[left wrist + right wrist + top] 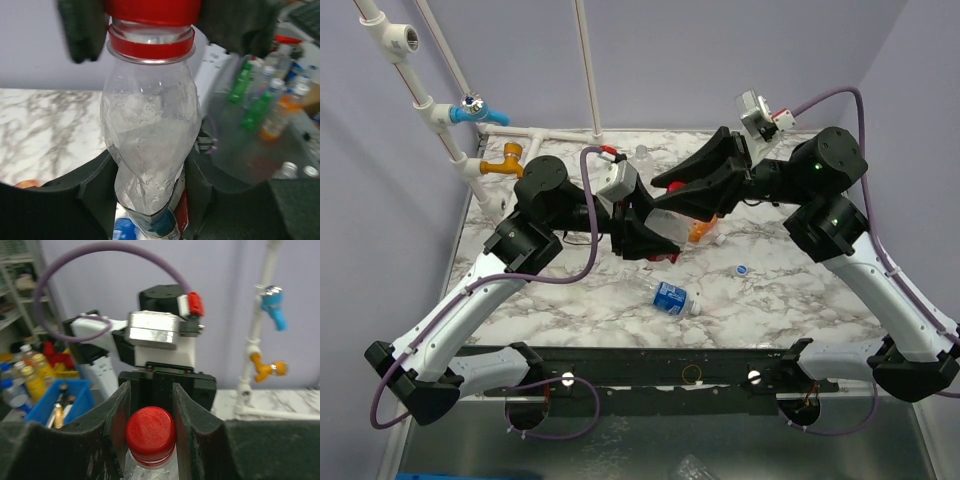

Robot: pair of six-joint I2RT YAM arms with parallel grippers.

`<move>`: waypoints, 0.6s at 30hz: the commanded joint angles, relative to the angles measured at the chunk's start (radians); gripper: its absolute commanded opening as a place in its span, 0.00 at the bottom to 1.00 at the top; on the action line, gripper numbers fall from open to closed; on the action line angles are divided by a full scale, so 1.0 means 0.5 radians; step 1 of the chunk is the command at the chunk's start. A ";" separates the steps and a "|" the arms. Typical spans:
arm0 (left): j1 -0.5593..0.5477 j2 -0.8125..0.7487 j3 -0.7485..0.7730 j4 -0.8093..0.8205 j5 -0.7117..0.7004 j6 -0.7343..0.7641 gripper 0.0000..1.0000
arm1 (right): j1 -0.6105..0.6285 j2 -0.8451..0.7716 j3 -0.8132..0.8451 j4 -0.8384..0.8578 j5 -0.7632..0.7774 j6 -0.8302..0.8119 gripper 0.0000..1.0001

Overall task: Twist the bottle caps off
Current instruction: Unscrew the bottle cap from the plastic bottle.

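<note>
A clear red-labelled bottle point(150, 130) is held off the table between the two arms, with my left gripper point(150, 185) shut on its crumpled lower body. Its red cap point(150, 432) sits squeezed between the pads of my right gripper point(150, 427), which is shut on it. From above, the left gripper point(655, 238) and the right gripper point(692, 190) meet over the middle of the table around that bottle point(672, 218). A blue-labelled bottle point(672, 298) lies on its side, an orange bottle point(700, 232) lies under the right gripper, and a loose blue-and-white cap point(741, 270) rests on the marble.
White pipes with a blue valve point(470, 110) and an orange valve point(505, 160) stand at the back left corner. Beyond the table are a blue bin point(60, 400) and several other bottles point(260, 105). The black rail point(660, 365) marks the near edge.
</note>
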 commanded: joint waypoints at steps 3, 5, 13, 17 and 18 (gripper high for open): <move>0.013 -0.018 0.093 0.019 0.513 -0.265 0.00 | 0.009 0.035 -0.002 0.210 -0.660 0.171 0.00; 0.020 -0.033 0.077 0.013 0.436 -0.215 0.00 | 0.012 0.009 0.009 0.093 -0.484 0.074 0.02; 0.035 -0.084 -0.033 -0.048 -0.050 0.066 0.00 | 0.012 -0.060 0.116 -0.397 0.640 -0.168 0.69; 0.035 -0.075 -0.058 -0.045 -0.296 0.165 0.00 | 0.012 -0.039 0.201 -0.513 0.806 -0.176 1.00; 0.035 -0.073 -0.063 -0.041 -0.374 0.190 0.00 | 0.012 -0.024 0.241 -0.559 0.827 -0.165 1.00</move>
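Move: My right fingers are already shut on the red cap, which sits at that hand's point; the left hand grips the bottle below it, the cap some 11 cm above and about 1 cm ahead and to its right. Some 48 cm below the right hand on the table, the blue-label bottle lies about 3 cm back and straight below sideways, and the orange bottle roughly 16 cm ahead, 7 cm right. I twist cap and bottle against each other, both hands drawing back about 3.5 cm, the right turning some 10 degrees counter-clockwise and the left as much clockwise. Then both swing forward again; my right fingers open wide, letting go of the cap, and that hand travels on about 7 cm from its rearmost point, turning clockwise, while my left keeps its grip on the bottle. ##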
